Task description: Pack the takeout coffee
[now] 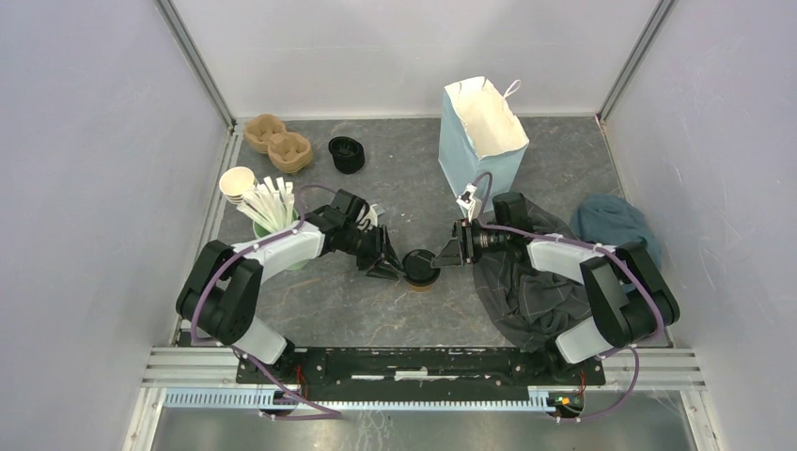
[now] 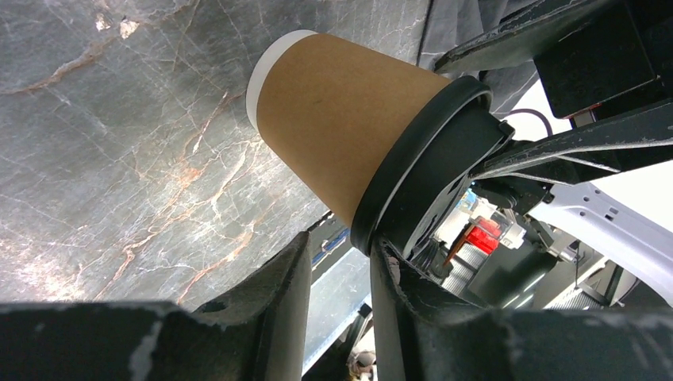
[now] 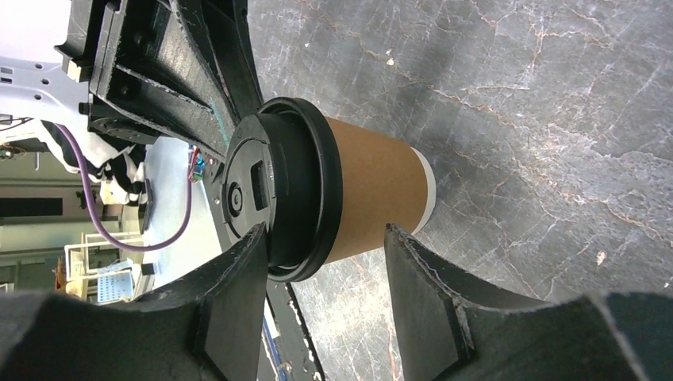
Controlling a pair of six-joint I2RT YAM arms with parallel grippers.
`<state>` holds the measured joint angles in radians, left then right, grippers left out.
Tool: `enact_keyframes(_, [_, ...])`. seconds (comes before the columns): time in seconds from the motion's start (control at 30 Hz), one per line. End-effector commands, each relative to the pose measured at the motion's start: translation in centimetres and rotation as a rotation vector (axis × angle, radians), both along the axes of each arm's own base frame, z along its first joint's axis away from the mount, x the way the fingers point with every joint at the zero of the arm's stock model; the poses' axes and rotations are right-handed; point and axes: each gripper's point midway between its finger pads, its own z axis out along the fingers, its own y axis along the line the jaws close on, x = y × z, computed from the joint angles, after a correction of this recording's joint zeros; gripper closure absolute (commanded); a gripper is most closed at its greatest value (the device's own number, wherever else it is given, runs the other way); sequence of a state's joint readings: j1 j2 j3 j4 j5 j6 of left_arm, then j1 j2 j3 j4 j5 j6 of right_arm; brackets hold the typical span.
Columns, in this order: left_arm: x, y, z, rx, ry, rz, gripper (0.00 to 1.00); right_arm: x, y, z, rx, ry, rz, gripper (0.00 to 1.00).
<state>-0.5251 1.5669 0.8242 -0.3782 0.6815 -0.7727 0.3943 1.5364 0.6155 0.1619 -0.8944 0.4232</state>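
One takeout coffee cup (image 1: pixel 420 268), brown paper with a black sip lid, stands upright on the dark marble table between my two grippers. My left gripper (image 1: pixel 385 266) reaches it from the left. In the left wrist view its gripper (image 2: pixel 340 242) shows only a narrow gap, with nothing between the fingers, and one fingertip (image 2: pixel 385 258) rests against the lid's rim (image 2: pixel 413 151). My right gripper (image 1: pixel 449 252) comes from the right. Its part-open gripper (image 3: pixel 324 234) is at the cup (image 3: pixel 373 190): one fingertip (image 3: pixel 250 246) overlaps the lid's top, the other sits by the brown wall.
A light blue paper bag (image 1: pixel 481 132) stands open behind the right gripper. Brown cup carriers (image 1: pixel 277 143) and a stack of black lids (image 1: pixel 346 153) sit at the back left. A green cup of white sticks (image 1: pixel 268 216) is by the left arm. Dark cloth (image 1: pixel 526 282) lies under the right arm.
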Motion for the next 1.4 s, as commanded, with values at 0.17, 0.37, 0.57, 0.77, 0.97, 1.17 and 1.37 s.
enact_keyframes(0.17, [-2.5,5.2,-6.8,0.398,-0.069,-0.066,0.68,-3.8,-3.7,-6.2,-0.297,0.115,0.01,0.43])
enact_keyframes(0.37, [0.8,0.7,-1.9,0.222,-0.144,-0.114,0.61,-1.2,-2.2,-2.4,-0.247,0.043,0.018,0.42])
enact_keyframes(0.57, [1.7,0.8,0.5,0.231,-0.216,-0.135,0.49,-0.4,-1.4,-0.7,-0.214,0.029,0.045,0.36])
enact_keyframes(0.77, [1.8,1.6,1.8,0.257,-0.255,-0.125,0.33,0.4,-1.5,0.4,-0.231,-0.001,0.032,0.32])
enact_keyframes(0.97, [2.9,1.1,3.7,0.264,-0.269,-0.1,0.26,0.7,-2.1,2.3,-0.259,-0.049,0.023,0.25])
enact_keyframes(1.17, [4.9,1.5,6.3,0.325,-0.316,-0.041,0.16,1.2,-3.0,4.3,-0.308,-0.111,-0.004,0.23])
enact_keyframes(1.37, [3.8,-1.8,7.4,0.12,-0.286,-0.124,0.07,1.6,-3.2,6.4,-0.304,-0.157,-0.027,0.21])
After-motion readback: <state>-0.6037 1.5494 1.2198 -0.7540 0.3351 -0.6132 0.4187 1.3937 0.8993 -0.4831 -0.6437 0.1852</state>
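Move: The lidded coffee cup stands between the hands, its middle about 4 cm below both: some 4 cm right of the left hand and level with it, and 3 cm left of the right hand and 2 cm back. From the right hand the paper bag is about 17 cm ahead and 9 cm right, roughly level in height; the grey cloth lies 19 cm right, 3 cm back and 8 cm below. Both hands lift off the lid and open, left about 6 cm up and forward, right 4 up, rightward. ##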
